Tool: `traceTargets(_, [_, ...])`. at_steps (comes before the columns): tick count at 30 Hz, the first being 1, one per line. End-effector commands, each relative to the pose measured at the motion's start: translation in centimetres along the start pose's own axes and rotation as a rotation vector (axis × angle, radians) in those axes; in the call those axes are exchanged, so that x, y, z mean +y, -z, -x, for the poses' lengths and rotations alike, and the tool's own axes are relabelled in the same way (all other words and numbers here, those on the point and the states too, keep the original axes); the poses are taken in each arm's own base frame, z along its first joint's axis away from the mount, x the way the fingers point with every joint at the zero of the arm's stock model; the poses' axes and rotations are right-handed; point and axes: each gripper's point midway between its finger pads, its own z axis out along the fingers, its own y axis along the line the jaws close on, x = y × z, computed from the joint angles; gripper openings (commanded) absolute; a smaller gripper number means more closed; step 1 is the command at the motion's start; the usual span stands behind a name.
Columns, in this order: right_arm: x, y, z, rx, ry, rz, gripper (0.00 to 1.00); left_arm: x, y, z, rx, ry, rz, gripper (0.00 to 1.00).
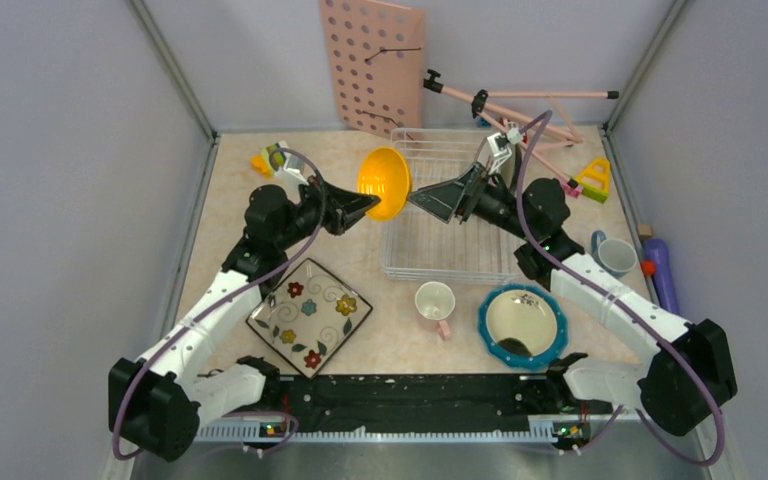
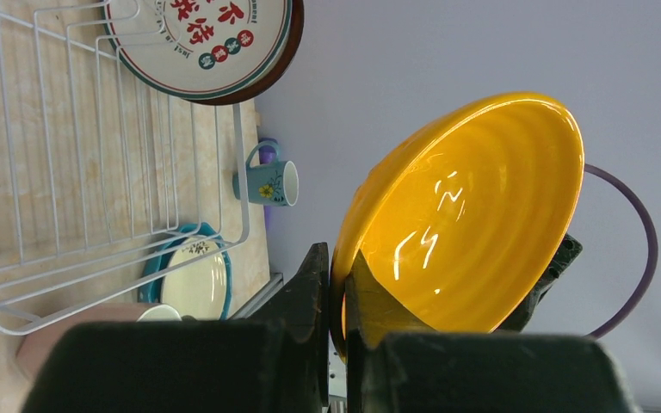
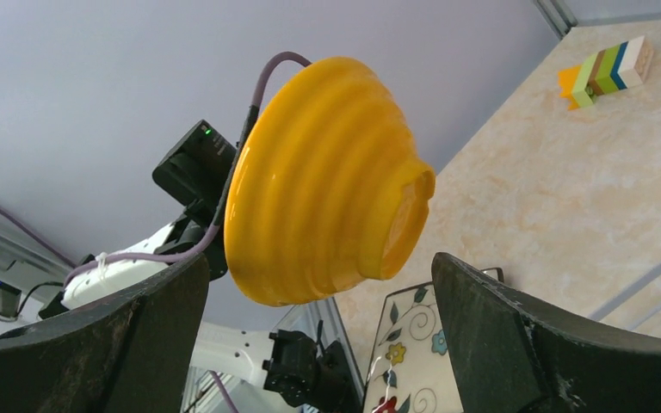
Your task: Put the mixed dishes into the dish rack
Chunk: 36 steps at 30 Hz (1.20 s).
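My left gripper (image 1: 365, 203) (image 2: 337, 267) is shut on the rim of the yellow-orange bowl (image 1: 384, 183) (image 2: 465, 215), holding it tilted in the air by the left edge of the white wire dish rack (image 1: 450, 250) (image 2: 69, 258). Facing it over the rack, my right gripper (image 1: 438, 200) (image 3: 318, 262) stands wide open, the bowl (image 3: 318, 181) just beyond its fingertips. A brown-rimmed round plate (image 2: 206, 43) stands in the rack. On the table lie the square floral plate (image 1: 310, 315) (image 3: 417, 344), pink cup (image 1: 435, 303), teal dotted dish (image 1: 523, 325) (image 2: 191, 280) and small blue cup (image 1: 615, 255) (image 2: 268, 182).
A pink pegboard (image 1: 372, 65) leans on the back wall beside a pink folding stand (image 1: 520, 105). Toy blocks lie at the back left (image 1: 278, 160) (image 3: 607, 73) and back right (image 1: 592, 180). A purple object (image 1: 660, 270) sits by the right wall.
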Motion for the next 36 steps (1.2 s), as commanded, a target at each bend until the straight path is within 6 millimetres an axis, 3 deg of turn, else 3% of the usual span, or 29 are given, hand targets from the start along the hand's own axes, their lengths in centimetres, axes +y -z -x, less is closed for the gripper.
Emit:
traceTargets(1, [3.8,-0.9,1.8,-0.039,0.076,0.135,0.99,-2.7,0.2,0.1,0.011,-0.044,-0.088,0.0])
traceTargets(4, [3.5,-1.3,1.6,-0.03,0.062,0.132,0.98,-2.6,0.0,0.0,0.025,-0.042,-0.088,0.0])
traceTargets(8, [3.1,-1.7,1.3,-0.02,0.038,0.128,0.9,-2.8,-0.1,-0.2,0.042,-0.042,-0.102,0.0])
traceTargets(16, [3.1,-1.7,1.6,-0.041,0.015,0.128,0.52,-1.9,-0.5,-0.5,0.065,-0.041,-0.084,0.0])
traceTargets(20, [3.0,-1.7,1.7,-0.044,0.013,0.112,0.24,-1.4,-0.9,-0.5,0.078,-0.049,-0.072,0.02])
traceTargets(22, [2.9,-1.7,1.7,-0.045,0.013,0.103,0.15,-1.1,-1.1,-0.5,0.083,-0.057,-0.06,0.11])
traceTargets(24, [2.8,-1.6,1.9,-0.054,0.013,0.086,0.13,-0.5,-1.2,-0.4,0.077,-0.062,-0.035,0.33])
traceTargets(27, [2.2,-1.2,2.4,-0.078,0.037,0.025,0.12,0.5,-1.2,0.1,0.047,-0.088,0.019,0.5])
traceTargets(32, [-0.9,0.2,3.1,-0.081,0.123,-0.217,0.06,1.9,-0.7,0.9,-0.006,-0.152,0.1,0.61])
traceTargets(36, [-4.2,2.7,2.9,-0.032,0.224,-0.442,0.05,3.5,0.1,1.6,-0.045,-0.208,0.202,0.69])
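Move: The left hand still holds the yellow bowl by its rim, the bowl's middle about 3 cm ahead, 4 cm right and 5 cm above it. From the open right hand the bowl lies some 7 cm left, 3 cm ahead and 2 cm up. The dish rack's middle is about 9 cm right of the right hand, 2 cm ahead and 20 cm below; the pink mug stands about 24 cm back and 4 cm right. Right fingers pinch the bowl's foot; left fingers release, sinking about 4 cm; right hand draws rightward, down and forward. ##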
